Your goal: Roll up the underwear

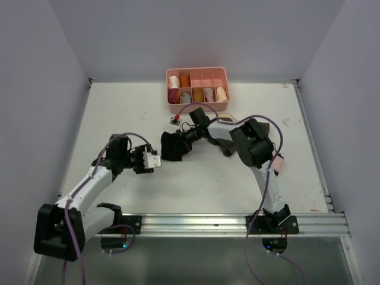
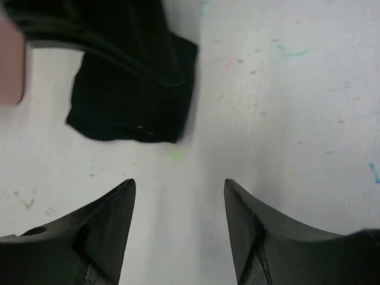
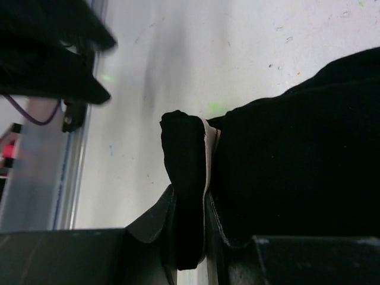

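Observation:
The underwear (image 1: 173, 146) is a small black bundle on the white table, just right of the left arm's tip. In the right wrist view the underwear (image 3: 184, 154) stands as a thick black fold with a thin beige waistband edge. My right gripper (image 3: 191, 199) is shut on that fold, one finger on each side. More black cloth fills the right of that view. My left gripper (image 2: 179, 181) is open and holds nothing. It hovers over bare table, a short way from the underwear (image 2: 130, 98). From above, the left gripper (image 1: 154, 161) sits just left of the bundle.
A pink divided tray (image 1: 196, 109) with several rolled garments stands at the back centre. An olive-brown garment (image 1: 224, 146) lies under the right arm, and a pale pink one (image 1: 276, 162) beside it. The metal rail (image 1: 237, 224) runs along the near edge.

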Motion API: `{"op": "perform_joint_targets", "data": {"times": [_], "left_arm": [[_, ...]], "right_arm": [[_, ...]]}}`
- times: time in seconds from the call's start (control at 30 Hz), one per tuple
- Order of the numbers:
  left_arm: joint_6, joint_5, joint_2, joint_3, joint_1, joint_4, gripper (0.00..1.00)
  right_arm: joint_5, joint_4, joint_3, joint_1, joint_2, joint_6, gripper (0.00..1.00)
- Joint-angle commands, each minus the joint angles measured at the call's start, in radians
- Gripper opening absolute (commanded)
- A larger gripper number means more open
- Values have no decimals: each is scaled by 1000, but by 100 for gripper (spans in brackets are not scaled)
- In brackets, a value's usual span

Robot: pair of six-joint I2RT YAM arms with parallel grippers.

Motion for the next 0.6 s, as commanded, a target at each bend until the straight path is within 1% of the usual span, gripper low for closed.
{"op": "perform_joint_targets", "data": {"times": [0.0, 0.03, 0.1, 0.17, 0.23, 0.27, 0.3, 0.33, 0.4, 0.57], "left_arm": [[176, -83, -102, -176, -107, 265, 65], [194, -82, -107, -192, -122, 278, 65], [186, -98, -83, -201, -160, 319, 66], [181, -96, -40, -192, -179, 338, 66], [184, -99, -17, -198, -187, 410, 66], [182, -118, 5, -209, -206, 434, 66], [176, -128, 15, -215, -219, 492, 66], [169, -138, 26, -218, -231, 514, 66], [175, -147, 66, -214, -256, 537, 66], [216, -164, 120, -231, -285, 571, 66]], "right_arm": [[-56, 20, 2, -6, 86, 168, 0], [-61, 31, 0, -6, 89, 226, 0], [-72, 83, -10, -6, 102, 281, 0], [-75, 95, -6, -6, 109, 297, 0], [-75, 89, 5, -8, 129, 318, 0], [-75, 81, 23, -8, 138, 330, 0], [-70, 66, 40, -8, 149, 338, 0], [-70, 7, 60, -8, 174, 337, 0], [-66, -61, 114, -8, 192, 299, 0], [-75, -98, 135, -8, 226, 331, 0]]}}
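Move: The black underwear's middle lies about 11 cm to the right of the open left hand, 6 cm ahead and 8 cm below it. The right hand already pinches its near edge; from there the middle is about 3 cm ahead and 2 cm left. From the right hand, the pink box stands some 27 cm ahead and 7 cm right, and the green garment about 8 cm ahead and 25 cm right. Left hand, open, drifts right and sinks towards the underwear, about 5 cm; right hand rolls its pinched edge forward. ##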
